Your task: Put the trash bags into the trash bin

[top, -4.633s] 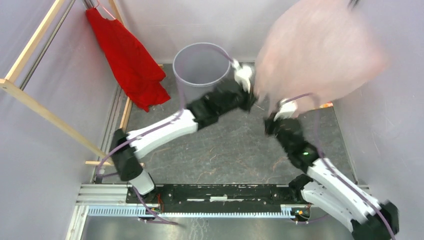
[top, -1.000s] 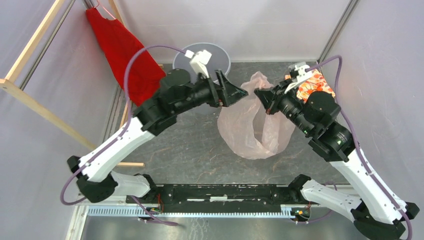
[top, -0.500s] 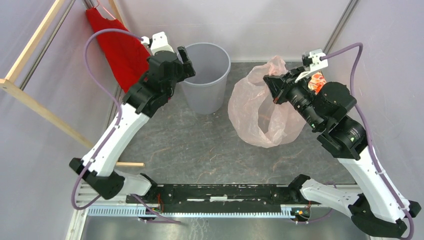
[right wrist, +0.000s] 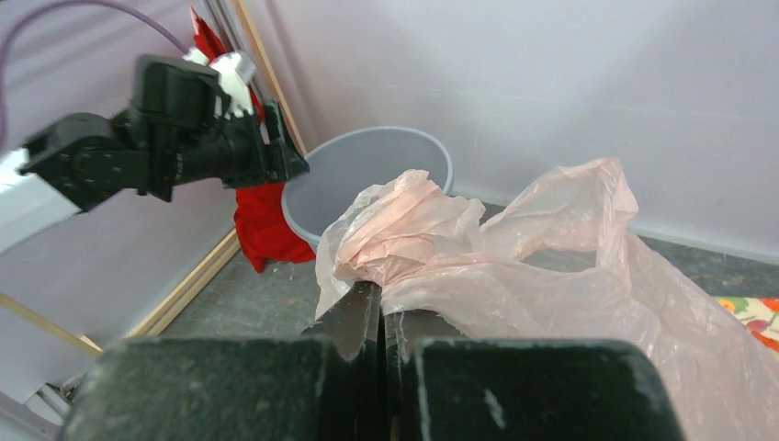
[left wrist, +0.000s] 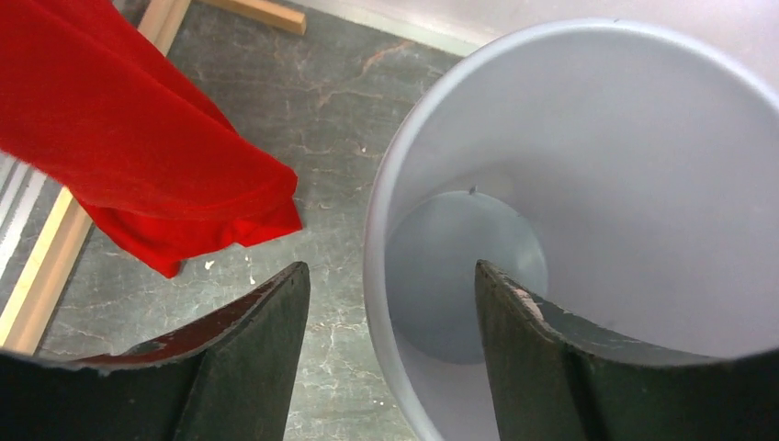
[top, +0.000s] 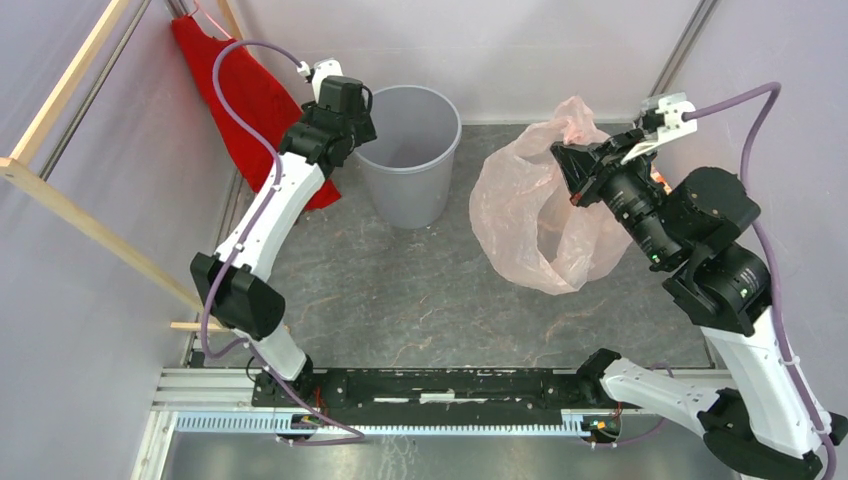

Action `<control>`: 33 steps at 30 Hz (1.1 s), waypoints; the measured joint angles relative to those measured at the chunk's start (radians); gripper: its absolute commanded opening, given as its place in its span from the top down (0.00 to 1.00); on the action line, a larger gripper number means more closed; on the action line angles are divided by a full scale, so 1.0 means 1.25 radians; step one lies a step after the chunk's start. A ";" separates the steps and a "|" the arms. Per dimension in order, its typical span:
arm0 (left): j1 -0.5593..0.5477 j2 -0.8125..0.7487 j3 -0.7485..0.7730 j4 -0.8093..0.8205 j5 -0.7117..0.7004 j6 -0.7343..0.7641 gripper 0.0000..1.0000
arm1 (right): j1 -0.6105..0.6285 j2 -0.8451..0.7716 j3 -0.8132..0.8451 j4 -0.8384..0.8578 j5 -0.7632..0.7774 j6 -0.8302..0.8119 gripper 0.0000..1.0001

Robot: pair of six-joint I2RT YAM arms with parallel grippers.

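The light grey trash bin (top: 405,195) stands upright at the back of the table, with nothing inside it in the left wrist view. My left gripper (top: 358,108) hovers over its left rim (left wrist: 377,239). Its jaws are open, one finger outside the wall and one inside, neither touching. The pale pink trash bag (top: 530,215) hangs crumpled to the right of the bin. My right gripper (top: 566,168) holds it up by a bunched top edge. In the right wrist view the right gripper (right wrist: 378,292) is shut on the trash bag (right wrist: 551,266), and the trash bin (right wrist: 367,170) lies beyond it to the left.
A red garment (top: 255,110) hangs from a rail at the back left, its hem close to the bin. A wooden frame (top: 90,230) lines the left side. An orange floral cloth (right wrist: 753,317) lies on the table at the far right, behind the bag.
My left gripper has swung left, away from the bag, to the bin's left rim, its jaws narrowing slightly. My right gripper has carried the bag well up.
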 measured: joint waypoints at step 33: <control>-0.074 0.048 0.017 -0.101 0.209 0.053 0.98 | 0.000 0.215 0.205 0.359 -0.183 0.013 1.00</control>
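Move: Just to the left of the grey trash bin, the left hand has the bin's middle roughly 10 cm to its right, 4 cm ahead and 18 cm below; the hanging red garment is about 20 cm to its left, level fore and aft and some 12 cm lower. From the right hand, which already holds the trash bag, the bin is about 27 cm ahead, 20 cm left and 37 cm down, and the printed cloth some 28 cm ahead, 23 cm right and 50 cm down. Sinking about 5 cm and slightly forward, the left hand closes its fingers to pinch the bin's left rim, then drags it right and back, gathering speed, while turning clockwise some 20 degrees. Meanwhile the right hand keeps its grip on the bag, lifting it about 14 cm, later also swinging left towards the bin's side, its fingertips tilting up. ##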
